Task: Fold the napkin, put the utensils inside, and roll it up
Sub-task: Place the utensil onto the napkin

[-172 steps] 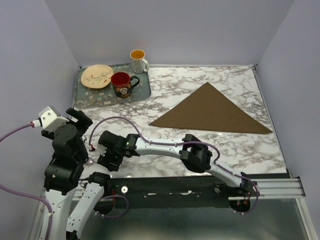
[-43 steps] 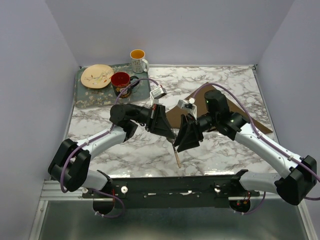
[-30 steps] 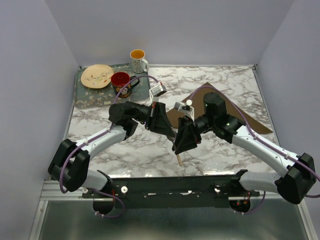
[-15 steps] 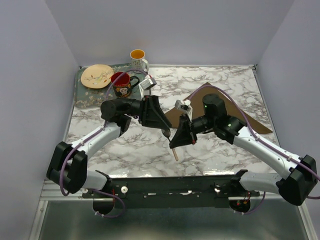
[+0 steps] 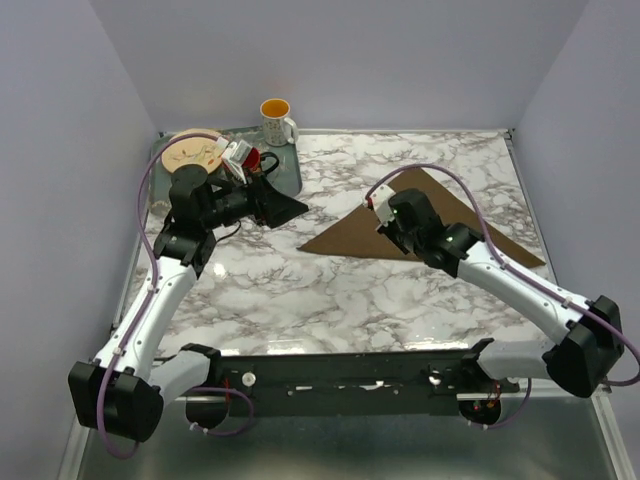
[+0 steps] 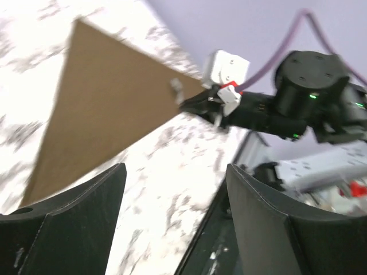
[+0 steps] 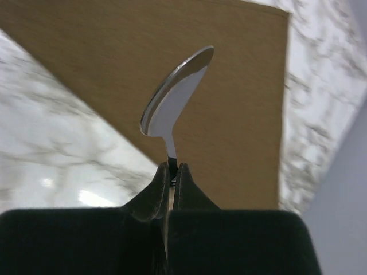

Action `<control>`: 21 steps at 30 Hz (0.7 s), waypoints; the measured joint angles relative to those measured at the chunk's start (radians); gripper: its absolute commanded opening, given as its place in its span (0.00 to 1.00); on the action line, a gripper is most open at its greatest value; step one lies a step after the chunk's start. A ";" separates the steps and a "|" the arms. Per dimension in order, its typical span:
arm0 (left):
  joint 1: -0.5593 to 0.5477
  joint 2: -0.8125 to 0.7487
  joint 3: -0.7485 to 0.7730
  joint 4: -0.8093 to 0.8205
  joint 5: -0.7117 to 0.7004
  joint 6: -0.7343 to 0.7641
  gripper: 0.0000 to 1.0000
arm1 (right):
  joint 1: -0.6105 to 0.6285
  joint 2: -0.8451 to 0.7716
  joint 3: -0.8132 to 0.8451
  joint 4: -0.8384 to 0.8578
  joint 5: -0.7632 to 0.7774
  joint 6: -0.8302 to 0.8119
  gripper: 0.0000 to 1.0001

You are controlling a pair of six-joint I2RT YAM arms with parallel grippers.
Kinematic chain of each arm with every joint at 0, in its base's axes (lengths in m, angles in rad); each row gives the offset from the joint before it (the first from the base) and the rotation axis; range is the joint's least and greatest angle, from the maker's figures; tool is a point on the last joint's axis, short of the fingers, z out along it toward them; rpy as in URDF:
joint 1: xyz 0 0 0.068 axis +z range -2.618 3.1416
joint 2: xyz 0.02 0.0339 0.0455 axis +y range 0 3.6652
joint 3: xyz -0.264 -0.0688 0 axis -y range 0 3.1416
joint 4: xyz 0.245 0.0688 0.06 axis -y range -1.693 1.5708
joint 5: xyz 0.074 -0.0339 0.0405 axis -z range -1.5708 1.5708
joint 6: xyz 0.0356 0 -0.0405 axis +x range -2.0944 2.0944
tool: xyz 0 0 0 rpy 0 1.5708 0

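Note:
The napkin (image 5: 470,232) lies flat on the marble as a dark brown triangle at the right; it also shows in the left wrist view (image 6: 97,109) and the right wrist view (image 7: 229,86). My right gripper (image 7: 170,167) is shut on the thin neck of the spoon (image 7: 175,94), whose silver bowl sticks out past the fingertips, above the napkin's left part. From above, that gripper (image 5: 383,222) hovers over the napkin's left half. The spoon (image 6: 176,89) is a small blur in the left wrist view. My left gripper (image 5: 295,207) is open and empty, beside the tray, with its fingers (image 6: 69,223) wide apart.
A grey-green tray (image 5: 290,165) at the back left holds a patterned plate (image 5: 195,150) and a red mug (image 5: 252,160), both partly hidden by my left arm. A white mug with a yellow inside (image 5: 276,120) stands at the tray's far corner. Walls close the table on three sides.
My left gripper let go of the spoon, opened wide and drew back left toward the tray. My right gripper shut on the spoon and carried it from the front middle to over the napkin.

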State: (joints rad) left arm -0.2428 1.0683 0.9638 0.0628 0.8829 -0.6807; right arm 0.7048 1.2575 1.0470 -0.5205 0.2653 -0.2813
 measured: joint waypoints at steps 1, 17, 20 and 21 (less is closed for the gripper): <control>0.002 -0.008 0.004 -0.079 -0.058 0.047 0.79 | -0.001 0.020 -0.019 0.006 0.094 -0.058 0.01; 0.005 -0.122 -0.188 -0.277 -0.290 0.091 0.77 | -0.056 0.089 -0.416 0.480 0.269 -0.762 0.01; 0.005 -0.135 -0.188 -0.275 -0.293 0.091 0.77 | -0.072 0.135 -0.409 0.528 0.225 -0.797 0.01; 0.005 -0.137 -0.188 -0.275 -0.296 0.091 0.77 | -0.076 0.153 -0.403 0.530 0.212 -0.801 0.01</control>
State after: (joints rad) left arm -0.2379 0.9318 0.7761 -0.2123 0.5869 -0.5896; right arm 0.6289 1.4101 0.6441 0.0097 0.4778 -1.0828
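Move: I already hold the spoon in my right hand. The middle of the folded napkin is about 12 cm ahead of that hand, 9 cm to its right and 17 cm below. The red mug stands some 25 cm ahead and 35 cm to the left of my right hand, and the white mug about 38 cm ahead and 26 cm left. From my empty left hand, the napkin's middle is roughly 15 cm ahead, 30 cm right and 33 cm down. I sink my right hand nearly 10 cm towards the napkin, first swinging it right with the drop, then easing forward as well. As it goes I roll the wrist some 40 degrees, left side down, to bring the spoon crosswise over the napkin's near part, my fingers still shut on it. My open left hand drops about 10 cm clear of the work and drifts slightly left. ##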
